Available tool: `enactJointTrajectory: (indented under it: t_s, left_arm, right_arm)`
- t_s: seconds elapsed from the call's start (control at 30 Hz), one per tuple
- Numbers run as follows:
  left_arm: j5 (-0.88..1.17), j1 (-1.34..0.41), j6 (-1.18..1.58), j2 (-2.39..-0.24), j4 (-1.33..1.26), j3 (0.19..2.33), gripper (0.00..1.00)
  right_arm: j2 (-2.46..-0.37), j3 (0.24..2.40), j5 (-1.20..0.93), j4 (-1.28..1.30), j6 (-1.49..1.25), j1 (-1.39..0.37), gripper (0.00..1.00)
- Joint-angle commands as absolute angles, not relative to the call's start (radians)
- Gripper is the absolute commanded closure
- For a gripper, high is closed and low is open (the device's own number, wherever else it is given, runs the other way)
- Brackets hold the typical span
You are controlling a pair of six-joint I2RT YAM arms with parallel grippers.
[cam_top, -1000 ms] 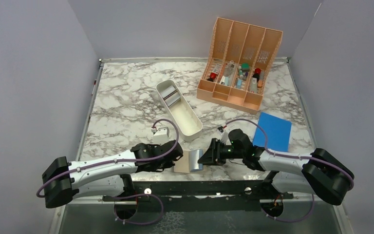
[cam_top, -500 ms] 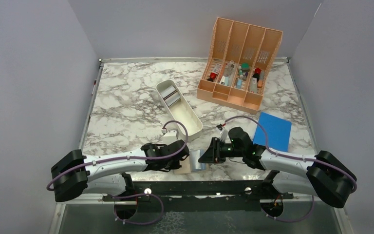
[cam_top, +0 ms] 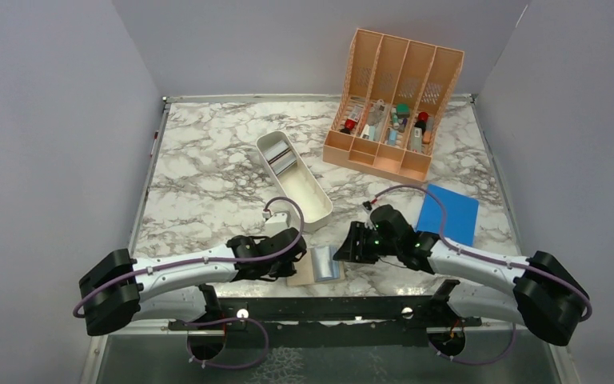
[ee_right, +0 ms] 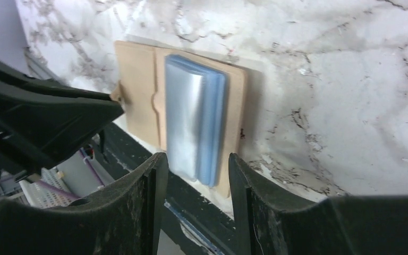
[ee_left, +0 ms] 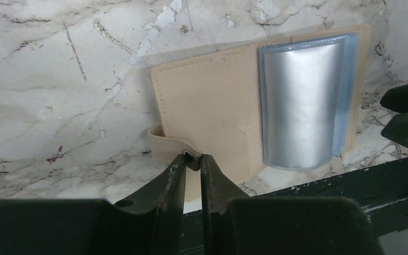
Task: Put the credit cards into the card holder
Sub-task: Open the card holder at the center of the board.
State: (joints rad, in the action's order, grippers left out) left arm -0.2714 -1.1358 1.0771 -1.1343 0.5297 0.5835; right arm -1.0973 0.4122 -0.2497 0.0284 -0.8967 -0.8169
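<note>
The card holder (cam_top: 305,274) lies open at the table's near edge, tan, with blue-grey plastic pockets (cam_top: 325,262) on its right half. In the left wrist view the card holder (ee_left: 212,101) has a small snap tab, and my left gripper (ee_left: 193,158) is shut on that tab. My right gripper (ee_right: 196,159) hangs open just over the pockets (ee_right: 196,117), with nothing between its fingers. Thin grey and dark credit cards (cam_top: 282,161) lie in the far end of the white tray. My left gripper (cam_top: 292,260) and right gripper (cam_top: 350,248) flank the holder.
The long white tray (cam_top: 310,200) stands just behind the holder. A peach slotted organizer (cam_top: 396,96) with small items is at the back right. A flat bright-blue rectangle (cam_top: 448,214) lies behind my right arm. A black rail (cam_top: 328,306) runs along the table's near edge.
My left arm has moved right, to the holder's left edge, where its jaws now pinch the snap tab. My right gripper has backed off the pockets, up and to the right.
</note>
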Motion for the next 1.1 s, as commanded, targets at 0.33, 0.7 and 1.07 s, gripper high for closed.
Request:
enactJointTrajectory:
  t_s: [0.33,0.7,1.07]
  left_arm:
    - [-0.244,-1.101,1.052,-1.149,0.494,0.533,0.80]
    - [-0.195,-1.101,1.042,-1.173,0.410,0.524,0.80]
    - [-0.138,-1.100,1.017,-1.159,0.305,0.539,0.76]
  right_arm:
    - [-1.249,0.280,-0.402,-0.355,-0.963,-0.807,0.59]
    - [-1.331,0.273,-0.533,-0.538,-1.004,-0.807,0.83]
    - [-1.024,0.367,-0.377,-0.069,-0.986,-0.807,0.98]
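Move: Below the right hand's half-open fingers, the card holder's right leaf with its clear sleeves has its middle about 4 cm to the left, level fore and aft, some 5 cm down; the tray's middle is about 20 cm ahead and 12 cm left, 4 cm down. For the left hand, the holder's left leaf centres about 2 cm ahead, 2 cm right and 3 cm below, its strap 1 cm left, level fore and aft, 2 cm below. Dropping nearly 4 cm beside the right leaf, the right hand draws back about 2 cm, sweeps left at table height while closing, and pinches cover and sleeves together by the outer edge, then lifts roughly 5 cm. The left hand, fingers staying almost shut, sinks 1.5 to 2 cm onto the left leaf by the strap, pressing it down, and edges about 2 cm right, back past its start. ##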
